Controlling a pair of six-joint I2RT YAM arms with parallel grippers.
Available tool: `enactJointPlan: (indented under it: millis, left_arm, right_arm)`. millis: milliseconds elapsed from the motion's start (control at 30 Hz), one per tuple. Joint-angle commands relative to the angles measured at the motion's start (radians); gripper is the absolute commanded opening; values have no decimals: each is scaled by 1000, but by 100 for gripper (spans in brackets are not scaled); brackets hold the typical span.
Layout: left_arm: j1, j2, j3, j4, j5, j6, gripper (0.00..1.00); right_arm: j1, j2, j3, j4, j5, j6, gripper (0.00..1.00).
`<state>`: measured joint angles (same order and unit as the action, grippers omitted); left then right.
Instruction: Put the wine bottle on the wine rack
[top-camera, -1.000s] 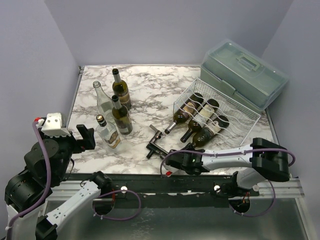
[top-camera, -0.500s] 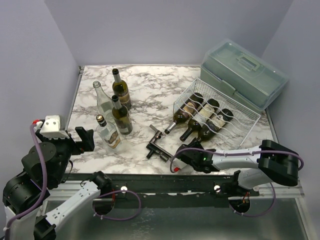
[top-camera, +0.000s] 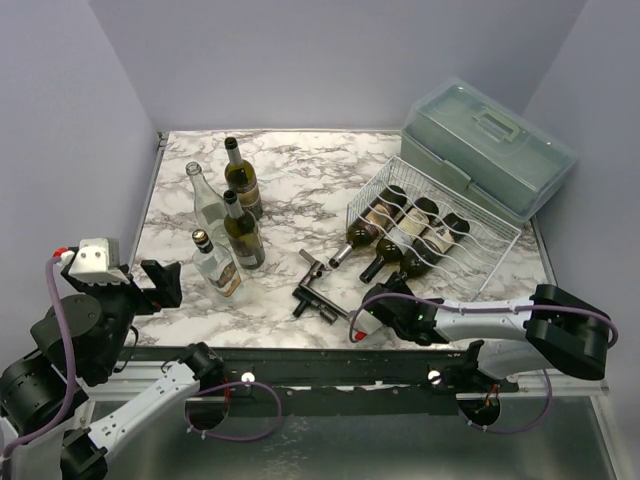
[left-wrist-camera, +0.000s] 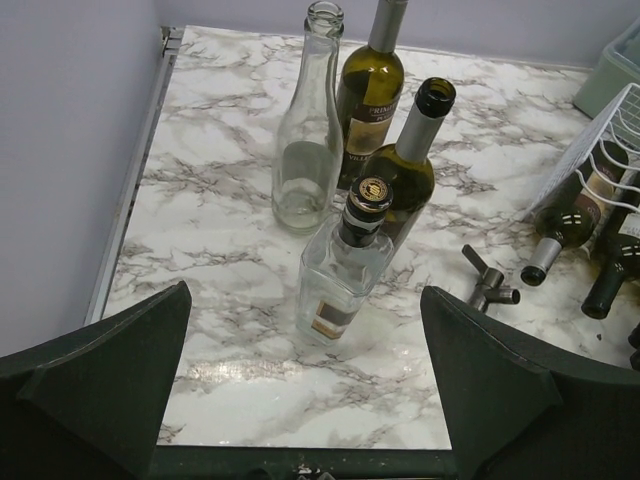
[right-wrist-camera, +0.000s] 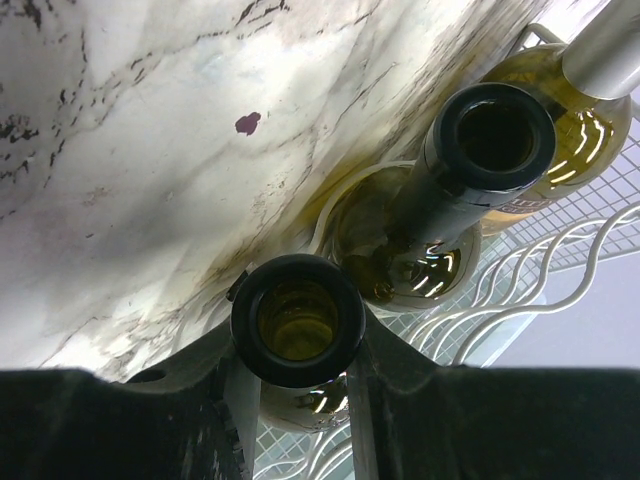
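The silver wire wine rack (top-camera: 487, 236) sits at the right of the marble table and has three dark bottles lying in its cradles. My right gripper (top-camera: 392, 312) is shut on the neck of the nearest wine bottle (top-camera: 441, 240), whose body lies in the rack. The right wrist view shows that bottle's open mouth (right-wrist-camera: 298, 320) clamped between my fingers, with the rack's wavy wires (right-wrist-camera: 530, 290) behind it. My left gripper (top-camera: 162, 285) stands open and empty at the near left edge. Its fingers (left-wrist-camera: 110, 370) are wide apart in front of several standing bottles.
Standing at the left are a tall clear bottle (left-wrist-camera: 305, 130), two green bottles (left-wrist-camera: 410, 165), and a squat clear bottle (left-wrist-camera: 345, 270). A metal corkscrew (top-camera: 315, 290) lies mid-table. A lidded grey-green plastic box (top-camera: 490, 145) stands behind the rack.
The right gripper has moved right and pushed the held bottle farther into the rack beside the other two. The left arm has drawn back toward the near left corner.
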<state>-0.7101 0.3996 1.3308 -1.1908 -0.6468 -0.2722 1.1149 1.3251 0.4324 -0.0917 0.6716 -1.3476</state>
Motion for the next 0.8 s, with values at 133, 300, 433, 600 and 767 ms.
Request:
enactJointPlan:
  millis: [133,300,433,600,767]
  left_arm:
    - [-41,-36,45,-65,-60,-55,99]
    - [-65,-54,72,-89,-77,-93,99]
    - [-85,-47,96,-102,-78,-118,99]
    - [-98,-20,103,-105,-62,-150,99]
    - [-105,-12,106,-105,-73,-175,99]
  right_arm:
    - [-5,-55,-33,3,-61,-61,26]
    - [-6,-85,-38,-28,-82,-40,39]
    - [-6,-110,-44,-49,-98,-33,45]
    - [-5,-165,-61,-77,-122,-24,68]
    - [-4,-270,-73,-132,-155,-4,100]
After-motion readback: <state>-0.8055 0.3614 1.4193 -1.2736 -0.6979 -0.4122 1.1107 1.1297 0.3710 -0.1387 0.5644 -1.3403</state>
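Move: In the right hand, pinched at the neck, the third wine bottle already lies in the wine rack, its middle about 10 cm ahead and 8 cm to the right, at roughly the hand's height. The middle bottle is centred some 12 cm ahead and 1 cm right of the hand, the far-left one about 16 cm ahead and 6 cm left. From the left hand, the third bottle is some 22 cm ahead, 56 cm right and 30 cm below. Letting go of the third bottle's neck, the right fingers spread from about a third open to fully wide, as the hand eases back from the rack some 1.5 cm, rises a little at the end and rolls its left side up slightly. The empty left hand, held open, draws back and left about 2 cm, rising slightly, with its right side rolling up some 10 degrees. ##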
